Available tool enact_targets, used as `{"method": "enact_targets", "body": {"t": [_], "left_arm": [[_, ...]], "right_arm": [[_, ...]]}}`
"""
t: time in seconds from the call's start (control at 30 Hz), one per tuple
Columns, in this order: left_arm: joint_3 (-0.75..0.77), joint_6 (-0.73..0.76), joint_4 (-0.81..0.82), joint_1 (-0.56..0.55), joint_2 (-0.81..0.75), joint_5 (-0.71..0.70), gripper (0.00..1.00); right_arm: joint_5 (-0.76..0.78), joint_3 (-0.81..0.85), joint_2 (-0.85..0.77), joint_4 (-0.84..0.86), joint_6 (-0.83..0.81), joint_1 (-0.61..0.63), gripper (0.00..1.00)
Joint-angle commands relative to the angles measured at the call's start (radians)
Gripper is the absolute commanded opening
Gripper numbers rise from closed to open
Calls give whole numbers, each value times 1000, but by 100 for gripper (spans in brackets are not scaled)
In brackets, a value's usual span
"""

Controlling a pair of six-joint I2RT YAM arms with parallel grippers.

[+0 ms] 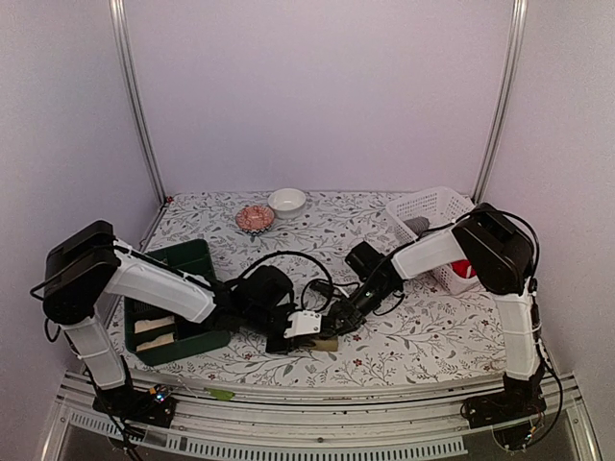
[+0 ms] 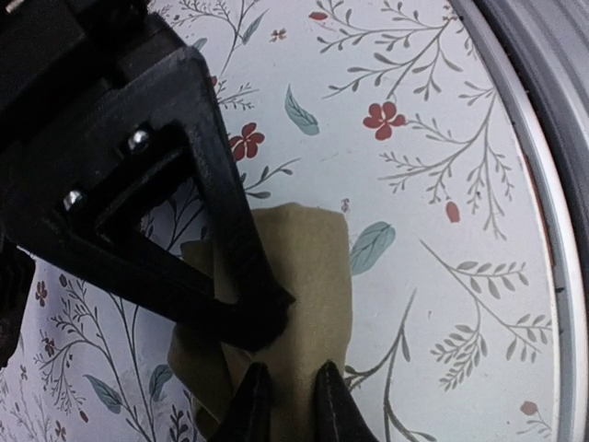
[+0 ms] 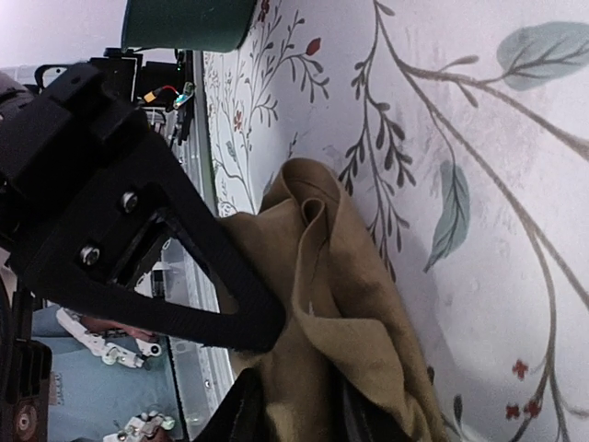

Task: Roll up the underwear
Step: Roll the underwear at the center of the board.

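A khaki-tan underwear (image 1: 325,344) lies crumpled near the table's front edge, between both grippers. In the left wrist view my left gripper (image 2: 293,401) is shut on a fold of the khaki cloth (image 2: 313,267). The right gripper's black finger (image 2: 212,230) crosses just beside it. In the right wrist view my right gripper (image 3: 299,414) has its fingers a little apart, with bunched khaki cloth (image 3: 359,276) lying loosely between them. From above, the left gripper (image 1: 312,334) and right gripper (image 1: 336,322) meet over the garment.
A green bin (image 1: 192,257) at the left holds cream cloth (image 1: 154,331). At the right, a white basket (image 1: 432,204) holds a red garment (image 1: 463,271) and a grey one (image 1: 416,226). A white bowl (image 1: 287,200) and pink dish (image 1: 255,218) stand at the back. The metal rail (image 1: 317,389) is close in front.
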Motion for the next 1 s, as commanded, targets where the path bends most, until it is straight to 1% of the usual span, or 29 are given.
{"method": "enact_targets", "body": {"t": [0.0,0.07,0.17,0.27,0.37,0.47,0.53,0.57,0.7,0.83,0.97], "left_arm": [[43,-12,-179,4,64,73,0],[76,-20,-232,19,80,130,0],[133,-43,-320,42,116,195,0],[188,-84,-385,61,156,249,0],[231,-108,-434,87,185,325,0],[278,-114,-496,115,260,396,0],[328,-113,-547,130,306,417,0],[343,-110,-568,136,327,430,0],[378,-105,-606,153,377,443,0],[423,-103,-640,168,416,440,0],[457,-94,-658,183,435,446,0]], "right_arm": [[164,-139,-132,135,16,-32,34],[196,-218,-230,247,48,-49,38],[279,-341,-349,372,68,-62,39],[353,-461,-462,461,68,-64,41],[415,-544,-561,496,44,-57,43],[472,-587,-633,487,-14,-20,44],[511,-596,-662,474,-44,7,46],[526,-600,-673,466,-83,20,47],[577,-592,-677,450,-153,82,48],[630,-515,-600,385,-243,148,49],[671,-453,-535,363,-313,187,49]]}}
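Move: The left fingers are already closed on the tan underwear roll, its middle about 1 cm right, 1 cm back and 1 cm down. For the right hand, still on the roll with its grip easing, that middle lies some 3 cm left, 2 cm back and 1 cm down. From the left hand the green organizer is about 31 cm left and 9 cm ahead; from the right hand the white basket stands roughly 28 cm right and 27 cm farther out. The left hand keeps its pinch on the roll, easing about 2 cm right while the wrist swings the fingertips back towards the base by some 40 degrees. The right hand opens further and comes free of the roll, backs off about 7 cm right while rising, then returns left and back over the table towards it, open, its fingers swung from pointing back-left to left and steeply down. ##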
